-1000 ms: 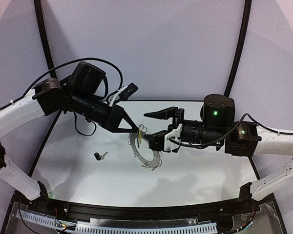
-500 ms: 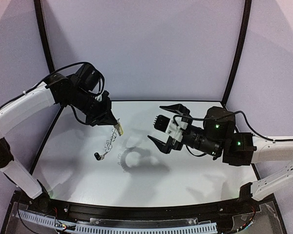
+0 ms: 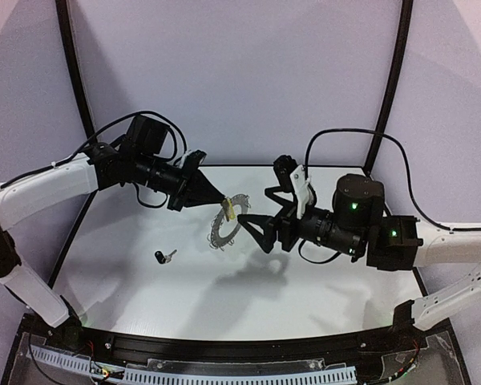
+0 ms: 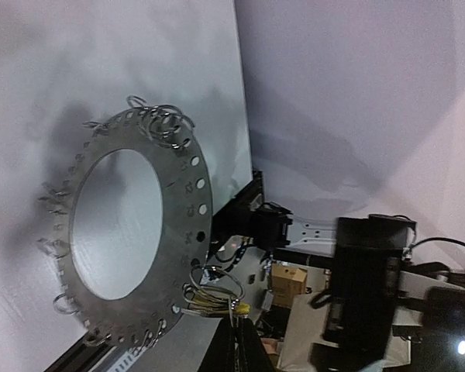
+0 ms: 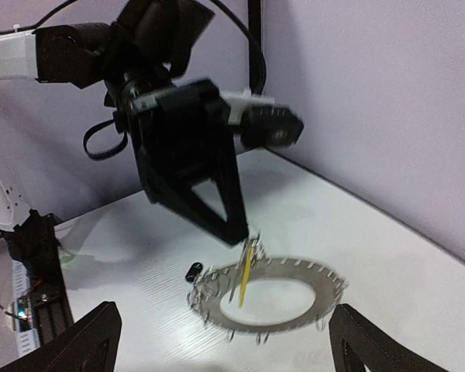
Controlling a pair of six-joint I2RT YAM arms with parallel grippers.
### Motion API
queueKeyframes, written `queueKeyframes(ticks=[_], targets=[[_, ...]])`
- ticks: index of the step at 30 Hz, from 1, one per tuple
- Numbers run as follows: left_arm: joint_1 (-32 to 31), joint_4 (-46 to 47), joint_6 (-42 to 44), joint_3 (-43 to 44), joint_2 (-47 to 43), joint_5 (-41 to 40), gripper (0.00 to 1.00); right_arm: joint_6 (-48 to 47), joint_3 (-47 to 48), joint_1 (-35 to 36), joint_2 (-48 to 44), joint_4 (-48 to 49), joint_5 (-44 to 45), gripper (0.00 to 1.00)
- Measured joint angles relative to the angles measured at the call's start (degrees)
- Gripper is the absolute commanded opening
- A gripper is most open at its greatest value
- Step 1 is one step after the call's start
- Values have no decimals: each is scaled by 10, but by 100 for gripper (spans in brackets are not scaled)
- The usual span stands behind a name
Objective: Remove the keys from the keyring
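Note:
My left gripper is shut on the yellow key, and the grey keyring hangs from that key above the table. In the left wrist view the keyring fills the left side, with the yellow key and a wire loop right at my closed fingertips. My right gripper is open just right of the ring and holds nothing. From the right wrist, the keyring and yellow key hang between its spread fingertips. The black key lies loose on the table.
The white table has a black rail along its near edge. Purple walls with curved black poles close in the back. The two grippers' tips are close together over the middle of the table.
The right gripper stayed open and moved back from the keyring, then toward it again. The left gripper swung left with the hanging ring, then came back right, toward the right gripper.

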Motion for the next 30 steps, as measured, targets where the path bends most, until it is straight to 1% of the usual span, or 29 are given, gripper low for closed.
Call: queueKeyframes(ticks=[4, 8, 10, 12, 15, 19, 21, 24, 25, 27, 29, 30], targets=[[0, 74, -37, -10, -7, 26, 1, 70, -65, 0, 3, 50, -40, 92], [0, 119, -65, -10, -9, 32, 1, 89, -70, 0, 50, 87, -59, 92], [0, 139, -85, -10, -11, 24, 1, 99, -64, 2, 100, 123, -59, 94], [0, 141, -90, -10, -13, 17, 1, 108, -54, 4, 131, 144, -50, 96], [0, 151, -107, -17, -25, -13, 1, 122, -30, 19, 188, 197, 3, 96], [0, 151, -119, -21, -36, -44, 1, 105, 6, 37, 246, 243, 82, 95], [-1, 150, -123, -21, -42, -61, 1, 78, 32, 45, 279, 277, 136, 92], [-2, 150, -128, -22, -47, -74, 1, 27, 61, 48, 320, 336, 194, 80], [-3, 149, -130, -22, -50, -80, 1, -8, 76, 48, 345, 376, 220, 78], [-5, 149, -131, -22, -54, -84, 1, -45, 90, 47, 367, 411, 243, 73], [-6, 149, -132, -24, -60, -88, 1, -96, 110, 47, 398, 464, 266, 65], [-6, 149, -133, -25, -64, -90, 1, -123, 118, 48, 413, 493, 278, 64]])
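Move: The right hand, open and empty, has the keyring's flat round plate about 6 cm ahead, 7 cm to its left and 8 cm below, hanging from the left fingers. The key lies some 7 cm ahead, 7 cm left and 5 cm down from the right hand, with the yellow tag beside it, 7 cm ahead, 6 cm left and 5 cm down. From the left hand the plate's middle is about 1 cm back, 1 cm right and 6 cm down. Dipping and then sweeping left and forward, the right hand closes in on the hanging keyring, rising again at the end to finish roughly 10 cm farther left, 7 cm forward and 4 cm lower. It turns clockwise and tips up, fingers narrowing slightly but still open. The left hand keeps its pinch at the key and ring, lifting them about 6 cm and a little forward while its fingers swing nearer level. ##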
